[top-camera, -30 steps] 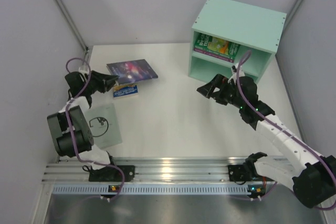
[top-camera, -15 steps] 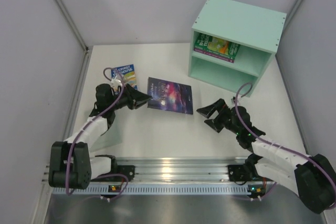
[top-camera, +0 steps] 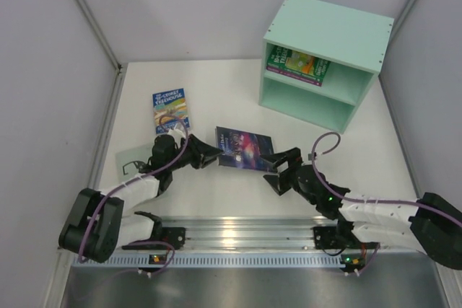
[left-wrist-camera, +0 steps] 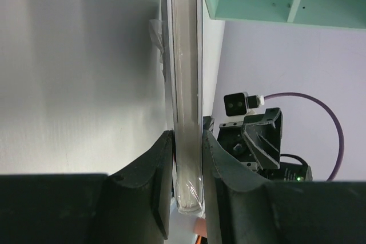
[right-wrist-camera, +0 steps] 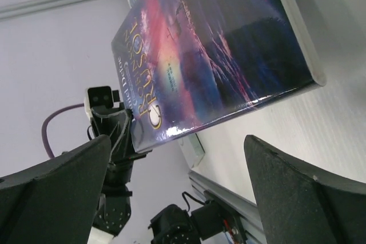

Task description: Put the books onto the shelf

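A dark blue-purple book (top-camera: 245, 148) hangs just above the table's near middle, with my left gripper (top-camera: 214, 154) shut on its left edge. In the left wrist view the book's edge (left-wrist-camera: 187, 112) is pinched between both fingers. My right gripper (top-camera: 276, 169) stands open at the book's right edge, its jaws wide and not touching it. The right wrist view shows the cover (right-wrist-camera: 211, 50) above the spread fingers (right-wrist-camera: 309, 192). A blue book with a yellow picture (top-camera: 170, 108) lies flat at the left. The mint-green shelf (top-camera: 325, 34) holds books (top-camera: 296, 63) in its upper compartment.
A pale flat sheet or book (top-camera: 132, 158) lies partly under the left arm. Grey walls close in the table on three sides. The rail (top-camera: 231, 232) with both arm bases runs along the near edge. The shelf's lower compartment (top-camera: 307, 102) is open to the front.
The left arm carried the dark book from the far left toward the table's near middle. The right arm came down from the shelf to the book's right edge and opened wider.
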Controlling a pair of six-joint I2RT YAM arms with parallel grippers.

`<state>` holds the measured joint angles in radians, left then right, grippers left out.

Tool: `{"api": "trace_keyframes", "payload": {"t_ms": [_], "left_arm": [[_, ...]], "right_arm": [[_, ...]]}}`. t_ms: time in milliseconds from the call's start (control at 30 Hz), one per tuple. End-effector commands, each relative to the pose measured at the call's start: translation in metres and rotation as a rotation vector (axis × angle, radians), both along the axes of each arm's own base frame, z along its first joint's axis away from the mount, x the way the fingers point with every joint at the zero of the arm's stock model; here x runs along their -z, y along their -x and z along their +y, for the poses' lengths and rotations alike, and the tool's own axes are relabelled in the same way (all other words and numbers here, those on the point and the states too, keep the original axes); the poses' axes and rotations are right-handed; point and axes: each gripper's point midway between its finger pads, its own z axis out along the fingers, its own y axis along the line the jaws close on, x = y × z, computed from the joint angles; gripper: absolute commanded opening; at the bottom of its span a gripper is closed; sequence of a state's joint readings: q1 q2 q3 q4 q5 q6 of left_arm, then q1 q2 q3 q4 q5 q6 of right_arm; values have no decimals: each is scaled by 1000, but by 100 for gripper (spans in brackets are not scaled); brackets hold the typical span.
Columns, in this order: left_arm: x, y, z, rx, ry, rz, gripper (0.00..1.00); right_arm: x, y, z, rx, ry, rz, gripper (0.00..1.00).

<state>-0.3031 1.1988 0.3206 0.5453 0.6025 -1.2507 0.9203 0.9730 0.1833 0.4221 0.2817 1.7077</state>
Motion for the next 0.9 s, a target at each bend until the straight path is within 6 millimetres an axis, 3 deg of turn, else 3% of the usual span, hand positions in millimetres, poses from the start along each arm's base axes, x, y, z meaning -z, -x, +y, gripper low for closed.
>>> {"api": "trace_keyframes", "payload": {"t_ms": [0,167,233,267,300,500,733,867], "left_arm": [[-56,-15,-12,-41,132,-179,0],[-45,-6,-21,-29,157,-120,0],[-37,-5,-20,-39,146,-94,0],[-33,-5,-20,-41,136,-77,0],[-29,-6,-20,-43,124,-63,0],[-18,2,-19,-40,118,-30,0],[2,12,-18,-8,56,31,0],[7,16,-18,10,48,46,0]], "right_arm": [[-17,-12,5,105,-113,-11,100],[-1,-16,9,141,-129,6,94],[15,-14,6,166,-136,55,90],[10,-17,5,183,-169,38,88],[23,-15,-1,194,-149,52,83],[41,-20,-20,288,-142,67,70],[43,-28,-41,362,-133,-7,65],[42,-30,-27,307,-131,-24,63]]}}
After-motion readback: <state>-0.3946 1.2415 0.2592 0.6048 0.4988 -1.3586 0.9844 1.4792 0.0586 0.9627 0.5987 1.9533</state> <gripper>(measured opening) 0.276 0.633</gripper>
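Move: The dark book is still pinched by the left fingers at its left edge, its middle about 2 cm ahead, 11 cm to the right and 2 cm below the left hand. From the open right hand that middle lies some 8 cm ahead, 10 cm left and 5 cm lower. The blue book on the table is roughly 17 cm ahead and 19 cm left of the left hand; the shelf front is about 23 cm ahead and 14 cm right of the right hand. Mostly downward, about 6 cm, the right hand sinks beside the dark book's near right corner, easing some 3 cm right and 2 to 3 cm forward while it turns about 20 degrees clockwise. Its wide-open fingers close part way around that corner. The left hand keeps its pinch, lowers the book about 2.5 cm and tips slightly down. ##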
